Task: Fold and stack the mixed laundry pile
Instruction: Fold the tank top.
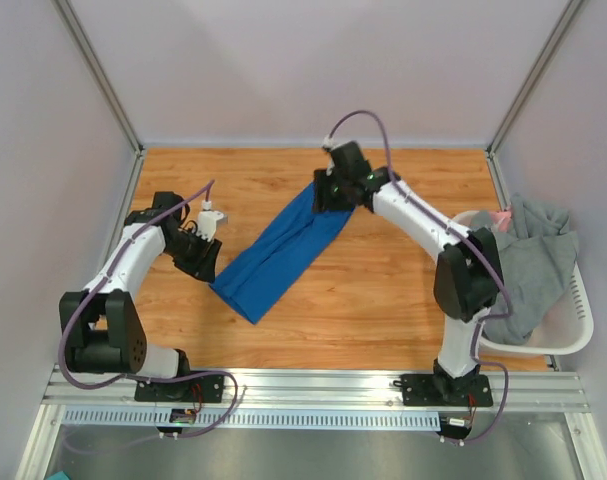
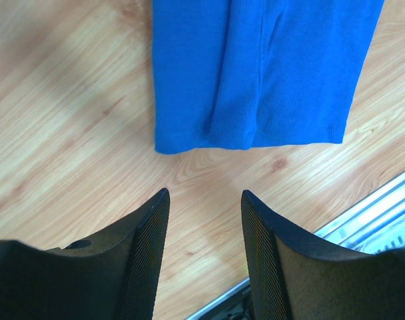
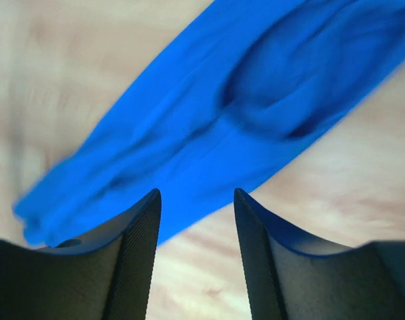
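A bright blue garment lies folded into a long strip, running diagonally across the wooden table. In the left wrist view its hemmed end lies flat just beyond my left gripper, which is open and empty over bare wood. From above, the left gripper sits just left of the strip's near end. My right gripper hovers over the far end. Its jaws stand apart with nothing between them, and the blue cloth below is blurred. The rest of the laundry pile, a grey garment and a bit of pink, lies in the basket.
A white slotted basket stands at the table's right edge, beside the right arm's base. Grey walls close in the left, back and right sides. A metal rail runs along the near edge.
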Tool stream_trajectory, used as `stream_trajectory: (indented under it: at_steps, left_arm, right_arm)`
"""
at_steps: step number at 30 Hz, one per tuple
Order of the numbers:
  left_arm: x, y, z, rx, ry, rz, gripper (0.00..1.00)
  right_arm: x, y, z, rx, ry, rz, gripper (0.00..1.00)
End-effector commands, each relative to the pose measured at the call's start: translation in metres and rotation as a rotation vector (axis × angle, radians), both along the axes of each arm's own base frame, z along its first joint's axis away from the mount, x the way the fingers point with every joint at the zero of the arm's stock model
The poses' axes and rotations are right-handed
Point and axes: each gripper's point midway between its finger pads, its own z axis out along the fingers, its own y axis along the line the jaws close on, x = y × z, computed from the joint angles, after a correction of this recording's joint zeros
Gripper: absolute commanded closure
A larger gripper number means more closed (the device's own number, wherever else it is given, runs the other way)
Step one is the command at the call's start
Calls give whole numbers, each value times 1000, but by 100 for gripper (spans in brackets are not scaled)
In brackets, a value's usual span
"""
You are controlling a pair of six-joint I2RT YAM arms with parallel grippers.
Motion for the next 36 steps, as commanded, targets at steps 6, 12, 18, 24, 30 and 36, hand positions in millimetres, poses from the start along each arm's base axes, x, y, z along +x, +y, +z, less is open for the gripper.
stream_trajectory:
  at_steps: [6, 12, 18, 24, 30, 36]
  left_arm:
    - [-4, 19, 22, -6, -87, 104, 45]
    - [-5, 20, 31, -8, -114, 118, 45]
    - [-7, 20, 34, -3, -126, 110, 45]
    - [-6, 21, 34, 0, -128, 112, 45]
    - [-5, 18, 36, -18, -124, 107, 45]
    - [-8, -7, 57, -155, -157, 28, 44]
  right_arm:
    - [-201, 141, -22, -151, -164, 572, 50]
    - [-266, 199, -69, -249, -121, 759, 46]
    - [-266, 217, -101, -316, -126, 785, 46]
    - [-270, 209, -138, -375, -59, 784, 59]
    - [-284, 174, -143, -371, -13, 742, 97]
    - [-313, 100, -155, -421, 101, 676, 100]
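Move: Back towards the bases from the empty right hand, the tank top's near corner lies about 27 cm back, 21 cm to the left and 15 cm below. The left corner of that same end is roughly 10 cm left of the near corner and 10 cm farther out; the tank top's far end lies some 14 cm ahead of the right hand and 4 cm to its right, equally low. From the left hand, the near corner is about 7 cm back, 10 cm right and 8 cm down. Sweeping back and left from over the far half of the tank top, the open right hand turns about 45 degrees counter-clockwise, then sinks some 14 cm onto the near corner and pinches it. Keeping hold, it drags the corner about 5 cm right and slightly back. The open left hand lifts about 3 cm, clear of the cloth. ##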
